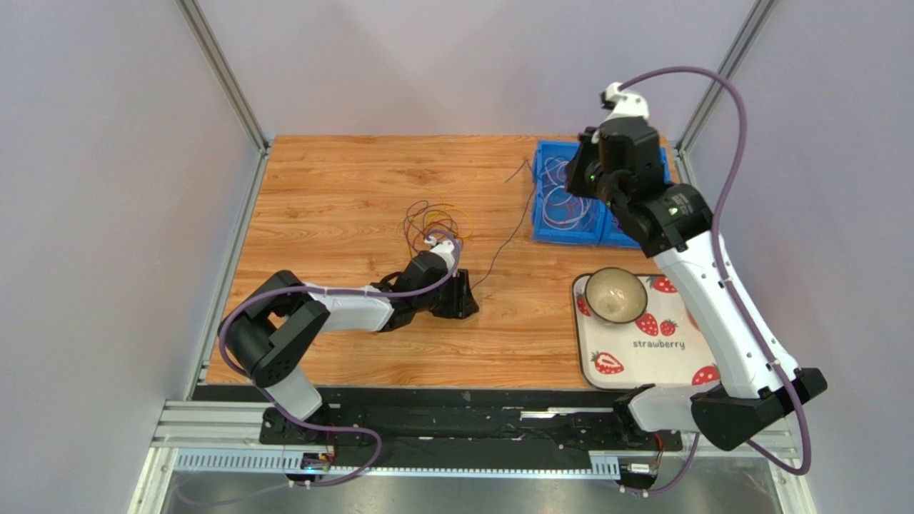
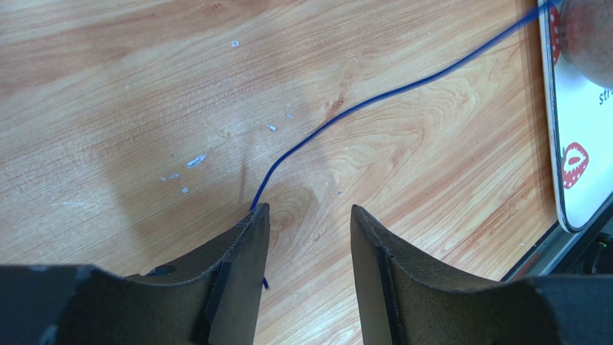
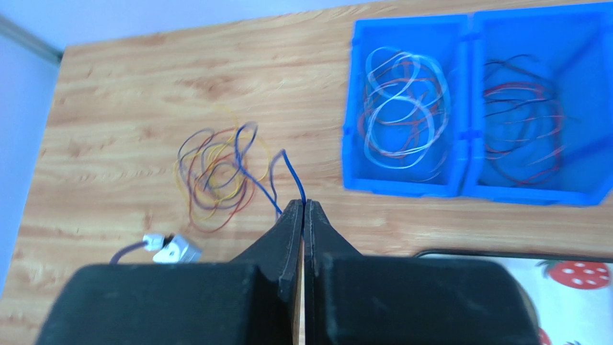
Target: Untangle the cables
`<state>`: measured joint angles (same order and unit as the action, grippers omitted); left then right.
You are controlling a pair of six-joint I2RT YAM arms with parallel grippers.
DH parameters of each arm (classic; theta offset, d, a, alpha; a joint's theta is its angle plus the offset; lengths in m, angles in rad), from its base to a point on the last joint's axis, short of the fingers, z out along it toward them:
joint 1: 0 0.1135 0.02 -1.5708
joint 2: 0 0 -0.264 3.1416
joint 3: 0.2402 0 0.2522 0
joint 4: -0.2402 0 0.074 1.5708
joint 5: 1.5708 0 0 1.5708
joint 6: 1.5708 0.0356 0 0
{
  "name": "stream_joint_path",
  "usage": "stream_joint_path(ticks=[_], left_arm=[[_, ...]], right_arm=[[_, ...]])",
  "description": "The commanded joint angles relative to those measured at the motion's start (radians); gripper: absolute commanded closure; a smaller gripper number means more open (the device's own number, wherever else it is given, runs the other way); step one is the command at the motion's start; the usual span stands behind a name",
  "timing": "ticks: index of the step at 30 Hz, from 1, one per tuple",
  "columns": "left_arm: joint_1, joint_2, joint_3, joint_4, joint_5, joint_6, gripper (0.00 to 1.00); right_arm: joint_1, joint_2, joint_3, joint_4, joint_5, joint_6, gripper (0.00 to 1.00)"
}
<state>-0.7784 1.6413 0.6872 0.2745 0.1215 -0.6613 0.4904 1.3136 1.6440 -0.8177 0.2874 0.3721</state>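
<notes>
A loose tangle of thin red, yellow, orange and purple cables (image 1: 429, 225) (image 3: 216, 176) lies on the wooden table. One blue cable (image 2: 403, 90) (image 1: 504, 244) runs out of it across the wood. My left gripper (image 2: 308, 208) (image 1: 463, 298) is low over the table and open. The blue cable passes under its left finger (image 2: 237, 273), and nothing sits between the pads. My right gripper (image 3: 303, 205) (image 1: 579, 180) hangs high near the blue bins, shut on the blue cable's other stretch at its very tips.
Two joined blue bins (image 1: 601, 238) (image 3: 460, 183) at the back right hold sorted cable coils. A white strawberry tray (image 1: 687, 364) (image 2: 575, 194) carrying a bowl (image 1: 616, 295) sits at the front right. Metal frame posts stand at the back corners.
</notes>
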Motion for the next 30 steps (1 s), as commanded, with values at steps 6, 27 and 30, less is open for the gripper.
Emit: stream_joint_path(ticks=[6, 27, 30], left_arm=[[-0.013, 0.022, 0.021, 0.009, -0.006, 0.014, 0.46], [-0.019, 0.037, 0.04, 0.005, -0.011, 0.034, 0.47], [-0.021, 0.037, 0.04, 0.005, -0.011, 0.034, 0.47]], right_arm=[[-0.245, 0.084, 0.284, -0.074, -0.019, -0.001, 1.0], [-0.51, 0.153, 0.349, 0.043, -0.079, 0.013, 1.0], [-0.512, 0.162, 0.335, 0.055, -0.079, 0.016, 1.0]])
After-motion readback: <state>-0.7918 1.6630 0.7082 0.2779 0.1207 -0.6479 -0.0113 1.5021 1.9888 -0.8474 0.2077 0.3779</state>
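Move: The right gripper, shut on the blue cable, is taking it to the right compartment of the blue box, about 16 cm ahead, 21 cm to its right and 34 cm below. The left compartment lies some 16 cm ahead and 7 cm right, the bowl 6 cm back and 12 cm right, the remaining tangle 9 cm ahead and 21 cm left, all similarly low. From the left gripper, the right compartment is roughly 25 cm ahead and 36 cm right, at nearly its own height. Swing the right gripper about 17 cm to the right and some 7 cm forward, high across the blue box towards the space over its right compartment, keeping the fingers shut on the blue cable. Let it climb about 12 cm on the way, then sink back nearly half of that, turning the hand roughly 25 degrees clockwise. ##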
